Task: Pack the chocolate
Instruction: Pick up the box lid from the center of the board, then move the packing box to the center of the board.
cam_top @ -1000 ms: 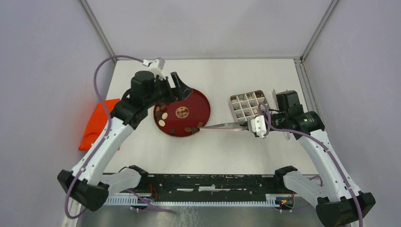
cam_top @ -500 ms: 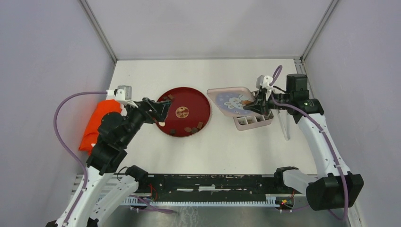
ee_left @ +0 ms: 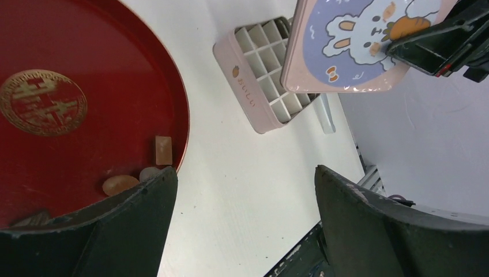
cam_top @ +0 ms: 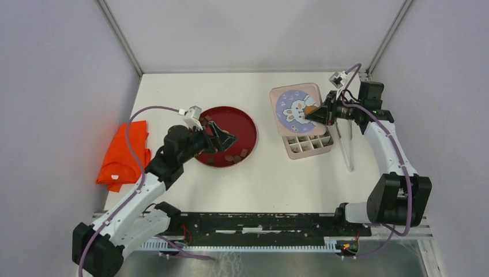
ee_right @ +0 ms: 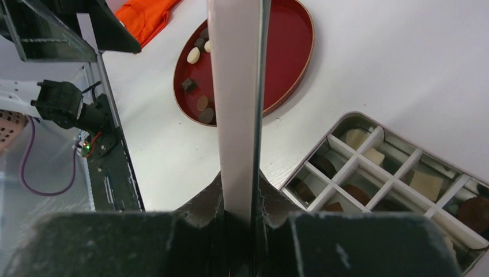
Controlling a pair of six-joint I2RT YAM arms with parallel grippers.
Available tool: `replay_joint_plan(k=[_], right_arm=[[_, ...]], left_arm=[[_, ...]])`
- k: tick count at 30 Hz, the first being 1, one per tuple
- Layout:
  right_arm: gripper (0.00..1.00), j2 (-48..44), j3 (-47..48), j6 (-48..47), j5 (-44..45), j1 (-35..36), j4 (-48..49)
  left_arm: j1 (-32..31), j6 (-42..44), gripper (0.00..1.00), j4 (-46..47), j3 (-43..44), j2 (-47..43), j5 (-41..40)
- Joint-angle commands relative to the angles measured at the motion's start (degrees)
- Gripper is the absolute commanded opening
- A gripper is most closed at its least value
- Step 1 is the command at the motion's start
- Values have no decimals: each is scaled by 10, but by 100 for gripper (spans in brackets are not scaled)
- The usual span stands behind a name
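Several small brown and cream chocolate pieces [cam_top: 233, 157] lie in the near part of the round dark-red plate [cam_top: 245, 124]. My left gripper [cam_top: 224, 138] hovers open over the plate's middle with nothing between its fingers. Its wrist view shows the chocolate pieces [ee_left: 163, 151] at the plate [ee_left: 104, 57] rim. The pale pink grid box [cam_top: 310, 145] stands right of the plate, with more chocolate [ee_right: 427, 184] in its cells. My right gripper [cam_top: 316, 114] is shut on the bunny-print lid [cam_top: 294, 109], held tilted over the box's far half. The lid [ee_right: 239, 86] appears edge-on in the right wrist view.
An orange cloth [cam_top: 124, 153] lies at the table's left edge. A clear, thin strip-like tool [cam_top: 346, 147] rests just right of the box. Grey walls close in the back and sides. A black rail [cam_top: 259, 222] runs along the near edge.
My left gripper swung right from the plate's left rim to over its middle. My right gripper carried the lid back and to the right, from left of the box to above it.
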Motion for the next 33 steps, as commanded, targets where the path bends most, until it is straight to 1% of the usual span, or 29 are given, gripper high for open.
replay_joint_plan(k=[1, 2, 3, 4, 5, 7, 9, 10, 11, 12, 13, 15, 17, 18, 19, 20, 23, 26, 32, 33], right_arm=[[0, 47, 37, 53, -43, -34, 17], [0, 64, 52, 34, -52, -41, -8], [0, 86, 74, -1, -57, -46, -63], [0, 111, 110, -69, -50, -50, -148], [0, 131, 141, -126, -40, -50, -213], [0, 166, 187, -209, -40, -52, -310], [0, 186, 214, -277, -51, -58, -375], [0, 188, 219, -291, -54, -66, -386], [0, 183, 219, -289, -58, -75, -380], [0, 174, 215, -270, -60, -89, -352], [0, 157, 202, -225, -57, -103, -309], [0, 113, 151, -110, -37, -124, -149], [0, 67, 91, -8, -10, -135, -16], [0, 48, 67, 17, -2, -137, 27], [0, 38, 54, 33, 1, -138, 48], [0, 31, 44, 39, 3, -138, 60], [0, 28, 23, 50, 0, -141, 79], [0, 31, 9, 55, -14, -149, 90], [0, 34, 0, 32, -28, -163, 71], [0, 35, -1, 30, -30, -164, 71]], left_arm=[[-22, -57, 92, 115, 16, 60, 26], [-36, -54, 91, 117, 29, 80, 19], [-52, -50, 91, 118, 42, 100, 7], [-68, -45, 91, 118, 55, 123, -5], [-86, -41, 90, 117, 70, 146, -19], [-114, -42, 88, 117, 94, 196, -44], [-135, -50, 83, 125, 115, 250, -57], [-147, -58, 79, 130, 125, 278, -68], [-158, -66, 74, 136, 135, 305, -78], [-170, -74, 70, 138, 150, 335, -90], [-182, -83, 67, 131, 168, 363, -106], [-206, -98, 63, 99, 217, 434, -134], [-232, -114, 63, 42, 285, 496, -181], [-240, -120, 62, -5, 324, 525, -199], [-248, -127, 62, -41, 361, 553, -215], [-253, -133, 61, -73, 408, 580, -229], [-261, -154, 52, -145, 486, 641, -264], [-261, -165, 51, -183, 533, 680, -278], [-266, -176, 50, -231, 600, 736, -297], [-266, -176, 49, -239, 612, 744, -296]])
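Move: The chocolate box lies about 30 cm to the left gripper's right, 11 cm farther out and some 19 cm lower. The lid hangs near gripper height, about 10 cm ahead and 24 cm to the right; the red tray is 12 cm straight ahead on the table. From the right gripper, still pinching the lid, the box is 4 cm ahead, 2 cm left and 21 cm below, and the tongs lie 2 cm ahead, 12 cm right. Bring the left gripper about 23 cm right, sinking some 14 cm and easing forward, to the left side of the chocolate box near its front corner; tip the fingers down, raise the hand's left side, each some 20 degrees, and half close them. Meanwhile carry the lid in the right gripper's kept grip first a little forward and down, then right, away from the box, rising back and turning slightly clockwise. ##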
